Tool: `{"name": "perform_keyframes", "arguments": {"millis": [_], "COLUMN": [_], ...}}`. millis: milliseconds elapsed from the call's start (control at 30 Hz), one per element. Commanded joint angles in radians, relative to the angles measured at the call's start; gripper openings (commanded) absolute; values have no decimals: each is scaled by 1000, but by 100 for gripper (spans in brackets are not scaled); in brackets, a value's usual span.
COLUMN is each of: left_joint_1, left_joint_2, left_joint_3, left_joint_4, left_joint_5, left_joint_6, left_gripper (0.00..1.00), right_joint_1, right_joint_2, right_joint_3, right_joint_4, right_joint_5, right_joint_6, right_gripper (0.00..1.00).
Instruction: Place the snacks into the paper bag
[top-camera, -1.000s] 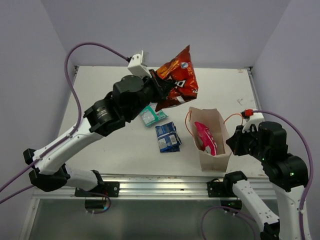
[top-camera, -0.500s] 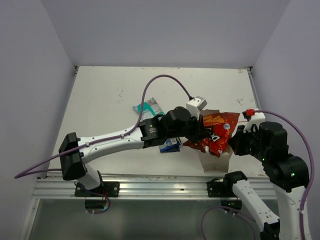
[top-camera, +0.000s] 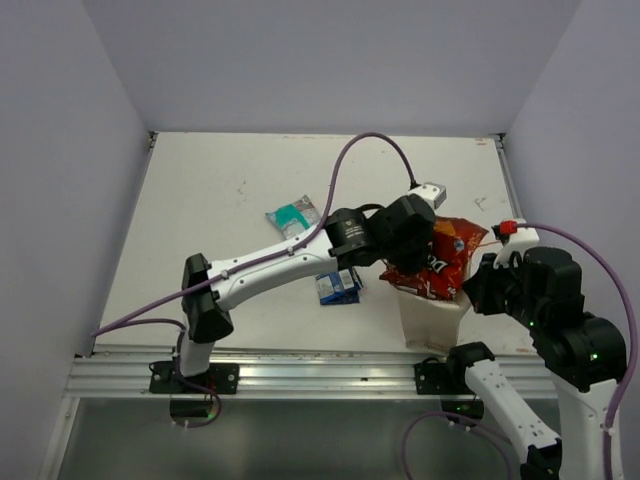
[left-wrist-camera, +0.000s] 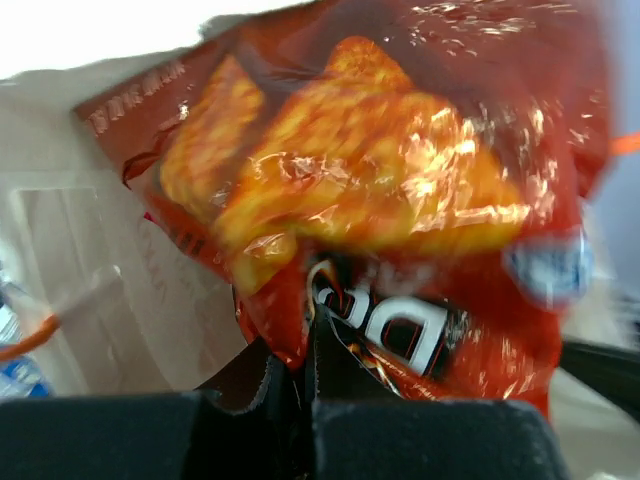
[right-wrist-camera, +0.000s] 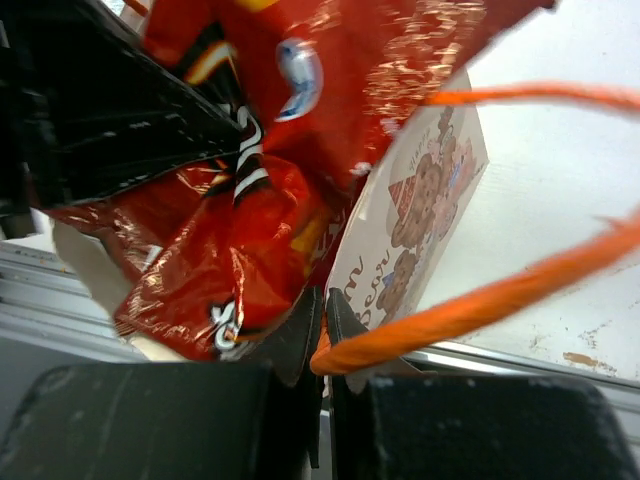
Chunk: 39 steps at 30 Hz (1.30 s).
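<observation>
The red-orange Doritos packet (top-camera: 446, 262) (left-wrist-camera: 380, 190) (right-wrist-camera: 240, 240) lies tilted over the mouth of the beige paper bag (top-camera: 430, 318), partly inside it. My left gripper (top-camera: 420, 252) (left-wrist-camera: 305, 335) is shut on the packet's lower edge. My right gripper (top-camera: 476, 288) (right-wrist-camera: 325, 312) is shut on the bag's orange string handle (right-wrist-camera: 480, 300) at the bag's right rim, beside the printed bag wall (right-wrist-camera: 425, 215). A teal-and-white snack (top-camera: 292, 216) and a dark blue snack (top-camera: 338, 285) lie on the table left of the bag. The bag's inside is hidden by the Doritos packet.
The left arm (top-camera: 280, 268) stretches high across the table from its base to the bag, passing well above the dark blue snack. Walls close the table (top-camera: 200, 200) in at the back and both sides. A metal rail (top-camera: 320, 365) runs along the near edge.
The left arm has swung the Doritos packet from high over the table's back, down and rightward onto the bag's mouth. The right gripper has kept its hold and barely moved.
</observation>
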Motion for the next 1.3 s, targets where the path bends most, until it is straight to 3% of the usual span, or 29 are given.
{"name": "perform_keyframes", "arguments": {"millis": [0,200,333,567,900,1033,1067,1100,1267], "left_joint_1": [-3,-3,-3,-3,-27,-30,-30,-30,-30], "left_joint_2": [98,71,60,215,322,301,278,264,104], "left_joint_3": [117,105,104,382,309,329,346,354,364], "left_joint_4": [-388,-512,-477,-466,-575,-513,-456,-424,-173], "left_joint_5": [-55,-102,-86,58,100,101,108,114,62], "left_joint_6": [23,29,91,167,185,194,196,196,194], "left_gripper": [0,0,0,0,0,0,4,18,34], "right_joint_1": [4,4,4,4,4,4,4,4,4], "right_joint_2": [-5,-15,-17,-9,-9,-8,-8,-8,-5], "right_joint_3": [63,81,70,61,41,32,29,26,12], "right_joint_4": [22,2,5,19,36,44,47,47,56], "right_joint_5": [-7,10,2,-4,-15,-21,-23,-23,-32], "right_joint_6": [7,3,1,0,-3,-5,-7,-7,-14], "right_gripper": [0,0,0,0,0,0,0,0,0]}}
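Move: The left hand holds the Doritos packet just over the paper bag's mouth; the bag's middle lies about 14 cm below and 2 cm back, level sideways. Down on the table, the blue packet is some 19 cm to its left and 5 cm farther out, the teal packet roughly 29 cm left and 19 cm out. From the right hand, the bag's middle is about 6 cm left, 4 cm ahead and 13 cm below. Still pinching the Doritos packet, the left hand pushes it down into the paper bag's mouth in two strokes: down with a swing left, a short rise, then down again to about 10 cm deep, fingers tipping some 25 degrees steeper. It then opens part way and starts back up by 2 or 3 cm. The right hand stays put, keeping its pinch at the bag's right rim. ##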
